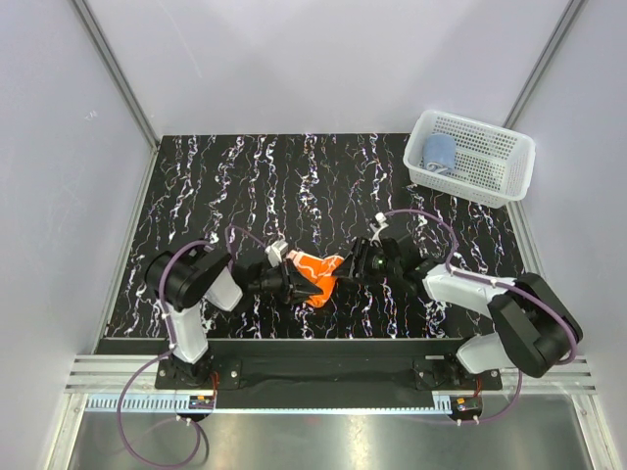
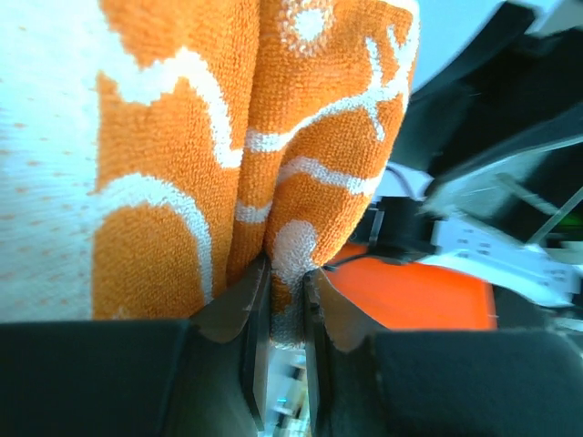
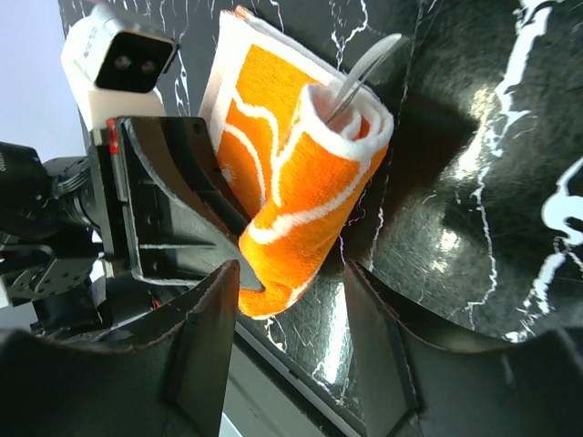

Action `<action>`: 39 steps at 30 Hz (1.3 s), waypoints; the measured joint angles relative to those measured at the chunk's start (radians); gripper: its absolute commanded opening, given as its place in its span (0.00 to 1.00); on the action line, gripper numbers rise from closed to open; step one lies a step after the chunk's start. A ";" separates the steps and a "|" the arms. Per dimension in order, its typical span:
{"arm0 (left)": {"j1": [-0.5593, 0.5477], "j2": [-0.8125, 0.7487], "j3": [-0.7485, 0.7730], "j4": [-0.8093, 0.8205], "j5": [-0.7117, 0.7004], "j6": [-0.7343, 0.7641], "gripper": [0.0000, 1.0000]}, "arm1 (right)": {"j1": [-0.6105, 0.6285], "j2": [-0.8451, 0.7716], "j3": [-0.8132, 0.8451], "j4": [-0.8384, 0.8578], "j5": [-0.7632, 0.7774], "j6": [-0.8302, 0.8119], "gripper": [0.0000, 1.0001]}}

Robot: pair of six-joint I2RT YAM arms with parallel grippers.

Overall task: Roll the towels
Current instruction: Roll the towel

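Observation:
The orange towel with white swirls [image 1: 318,267] lies partly rolled on the black marbled table, between the two grippers. My left gripper [image 1: 297,286] is shut on a fold of it; the left wrist view shows the cloth [image 2: 219,164] pinched between the two fingers [image 2: 288,305]. My right gripper [image 1: 358,262] is open just right of the towel; in the right wrist view the rolled end [image 3: 301,191] sits ahead of its spread fingers [image 3: 287,319]. The light blue towel [image 1: 438,152] lies rolled in the white mesh basket [image 1: 490,171].
The basket stands at the table's far right corner. Grey walls enclose the table [image 1: 235,186] on three sides. The arm bases and purple cables sit along the near edge.

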 measured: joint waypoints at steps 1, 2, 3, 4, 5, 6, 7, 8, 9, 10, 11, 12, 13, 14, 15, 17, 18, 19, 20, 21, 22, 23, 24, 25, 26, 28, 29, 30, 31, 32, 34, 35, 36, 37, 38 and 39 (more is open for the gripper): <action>0.006 0.023 -0.008 0.047 0.008 -0.034 0.00 | 0.006 0.010 0.000 0.007 0.000 0.001 0.57; 0.012 0.047 -0.013 0.085 0.015 -0.071 0.00 | 0.010 0.018 0.000 0.015 0.000 0.002 0.57; 0.018 0.073 -0.016 0.113 0.021 -0.105 0.00 | 0.012 0.026 0.000 0.025 0.000 0.003 0.57; 0.023 0.101 -0.019 0.141 0.029 -0.140 0.00 | 0.014 0.036 0.000 0.036 0.000 0.004 0.57; 0.028 0.128 -0.020 0.185 0.041 -0.163 0.00 | 0.015 0.047 0.000 0.049 0.000 0.005 0.57; 0.032 0.141 -0.020 0.215 0.048 -0.185 0.00 | 0.016 0.058 0.000 0.060 0.001 0.006 0.57; 0.035 0.151 -0.020 0.237 0.053 -0.202 0.00 | 0.017 0.071 0.000 0.073 0.000 0.007 0.58; 0.037 0.156 -0.021 0.251 0.056 -0.212 0.00 | 0.019 0.084 0.000 0.087 0.000 0.009 0.57; 0.039 0.160 -0.021 0.262 0.059 -0.222 0.00 | 0.020 0.098 0.000 0.099 0.001 0.010 0.57; 0.041 0.163 -0.021 0.269 0.060 -0.230 0.00 | 0.023 0.113 0.000 0.113 0.001 0.013 0.57; 0.042 0.165 -0.021 0.275 0.060 -0.238 0.00 | 0.026 0.130 0.000 0.126 0.001 0.014 0.57; 0.043 0.165 -0.021 0.275 0.060 -0.243 0.00 | 0.032 0.149 0.000 0.138 0.001 0.015 0.57; 0.043 0.165 -0.021 0.276 0.060 -0.245 0.00 | 0.038 0.170 0.001 0.151 0.002 0.016 0.56; 0.044 0.164 -0.021 0.276 0.060 -0.246 0.00 | 0.045 0.193 0.004 0.162 0.003 0.018 0.56; 0.044 0.164 -0.021 0.276 0.061 -0.246 0.00 | 0.052 0.217 0.009 0.172 0.006 0.021 0.56; 0.045 0.164 -0.021 0.276 0.063 -0.248 0.00 | 0.064 0.253 0.019 0.198 0.008 0.031 0.56; 0.045 0.164 -0.021 0.276 0.063 -0.250 0.00 | 0.071 0.266 0.027 0.214 0.009 0.034 0.55; 0.046 0.164 -0.021 0.276 0.064 -0.252 0.00 | 0.076 0.277 0.031 0.230 0.011 0.037 0.53; 0.047 0.164 -0.021 0.277 0.066 -0.253 0.00 | 0.082 0.286 0.034 0.243 0.012 0.041 0.51; 0.047 0.164 -0.021 0.277 0.067 -0.253 0.00 | 0.085 0.293 0.034 0.255 0.014 0.043 0.49; 0.048 0.164 -0.021 0.277 0.069 -0.253 0.00 | 0.089 0.298 0.034 0.264 0.018 0.048 0.47; 0.049 0.164 -0.021 0.277 0.071 -0.253 0.00 | 0.090 0.302 0.034 0.271 0.020 0.051 0.41; 0.050 0.164 -0.021 0.277 0.071 -0.253 0.01 | 0.092 0.304 0.034 0.275 0.021 0.053 0.37; 0.050 0.164 -0.021 0.276 0.073 -0.253 0.04 | 0.092 0.304 0.035 0.277 0.025 0.058 0.31; 0.050 0.164 -0.021 0.276 0.073 -0.252 0.13 | 0.094 0.304 0.037 0.274 0.028 0.058 0.25; 0.051 0.164 -0.023 0.276 0.073 -0.244 0.30 | 0.098 0.303 0.050 0.254 0.034 0.059 0.22; 0.052 0.164 -0.023 0.276 0.073 -0.239 0.43 | 0.099 0.303 0.057 0.241 0.038 0.058 0.21; 0.053 0.164 -0.023 0.277 0.075 -0.233 0.46 | 0.101 0.303 0.065 0.222 0.044 0.057 0.21; 0.053 0.161 -0.024 0.287 0.077 -0.222 0.49 | 0.103 0.303 0.074 0.202 0.049 0.055 0.21; 0.054 0.156 -0.024 0.291 0.078 -0.216 0.52 | 0.103 0.299 0.082 0.179 0.055 0.050 0.20; 0.054 0.146 -0.027 0.296 0.079 -0.192 0.58 | 0.105 0.286 0.110 0.109 0.070 0.037 0.19; 0.054 0.139 -0.029 0.299 0.080 -0.183 0.59 | 0.107 0.277 0.124 0.068 0.077 0.028 0.18; 0.054 0.132 -0.030 0.297 0.080 -0.172 0.61 | 0.109 0.268 0.139 0.028 0.087 0.021 0.18; 0.053 0.126 -0.031 0.294 0.079 -0.159 0.61 | 0.110 0.258 0.157 -0.019 0.099 0.011 0.18; 0.053 0.116 -0.033 0.286 0.078 -0.146 0.62 | 0.111 0.249 0.177 -0.068 0.111 0.001 0.18; 0.053 0.103 -0.035 0.272 0.077 -0.130 0.62 | 0.111 0.240 0.203 -0.133 0.127 -0.009 0.18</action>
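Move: The orange towel's roll lies some 6 cm to the right hand's left, 1 cm back and 5 cm below. Its loose folded flap is about 12 cm left, 2 cm ahead and 6 cm below that hand. The left gripper, still pinching the towel's near end, sits roughly 8 cm left, 5 cm back and 3 cm below. From the left hand, the roll's middle is about 4 cm ahead, 2 cm right and 1 cm down. The right hand goes about 5 cm left and down, pinches the towel roll, then the left fingers let go. ##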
